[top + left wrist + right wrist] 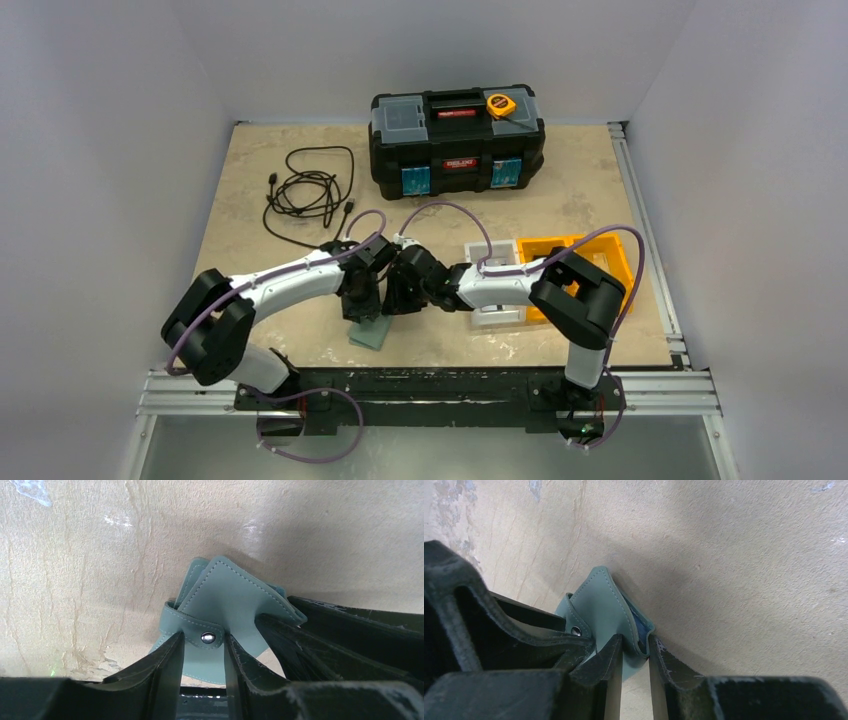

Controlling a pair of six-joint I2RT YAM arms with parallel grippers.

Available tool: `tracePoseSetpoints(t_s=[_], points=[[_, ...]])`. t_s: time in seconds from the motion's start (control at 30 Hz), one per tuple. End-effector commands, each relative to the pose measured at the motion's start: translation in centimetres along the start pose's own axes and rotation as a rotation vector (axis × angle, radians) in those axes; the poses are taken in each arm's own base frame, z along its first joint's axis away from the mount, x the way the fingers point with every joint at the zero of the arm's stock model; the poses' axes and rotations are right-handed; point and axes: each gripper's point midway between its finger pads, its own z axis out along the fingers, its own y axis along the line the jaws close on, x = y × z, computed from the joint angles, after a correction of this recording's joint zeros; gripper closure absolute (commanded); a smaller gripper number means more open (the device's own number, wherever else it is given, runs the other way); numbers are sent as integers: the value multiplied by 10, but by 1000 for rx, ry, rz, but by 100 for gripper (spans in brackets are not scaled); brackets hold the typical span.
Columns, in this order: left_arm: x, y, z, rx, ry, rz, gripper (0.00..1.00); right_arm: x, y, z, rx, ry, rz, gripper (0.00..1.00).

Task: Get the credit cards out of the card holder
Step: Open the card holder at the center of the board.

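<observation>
The teal card holder lies folded near the table's front edge, between both arms. In the left wrist view the card holder fills the middle, its tab fastened by a metal snap. My left gripper stands part open, one finger on each side of the snap, and the strap runs on behind the left finger. My right gripper is shut on a corner of the card holder, pinching its edge. A dark blue lining shows in the gap there. The credit cards are hidden.
A black toolbox with a yellow tape measure on its lid stands at the back. A coiled black cable lies back left. A white bin and an orange bin sit under the right arm.
</observation>
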Motion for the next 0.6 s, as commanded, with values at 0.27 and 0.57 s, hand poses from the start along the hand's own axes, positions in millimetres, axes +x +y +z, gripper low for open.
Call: tracePoseSetpoints(t_s=[0.27,0.57], points=[[-20,-14,12,-20,-70,-12,100,26,-46,7,150,62,-35,100],[-26,-30,-29,235,-87,-109,100,26,-73,5,223,82,-32,100]])
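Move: The snap on the card holder's strap sits right between the left gripper's parted tips, less than 1 cm from the hand point and about at its height. The holder's right corner, already pinched by the right gripper, is some 5 cm to the right of the left hand and 1 cm farther out. The coiled black cable lies about 23 cm ahead and 10 cm left. From the right hand, the snap is about 6 cm left and 1 cm back. Keep the left gripper where it is, fingers pointing down astride the strap end, and close it from about a third open to nearly shut, so the tips pinch the strap tab at the snap. Then start drawing it straight up, a bit under 1 cm. Keep the right gripper nearly still, holding the holder's corner pinched as before. ##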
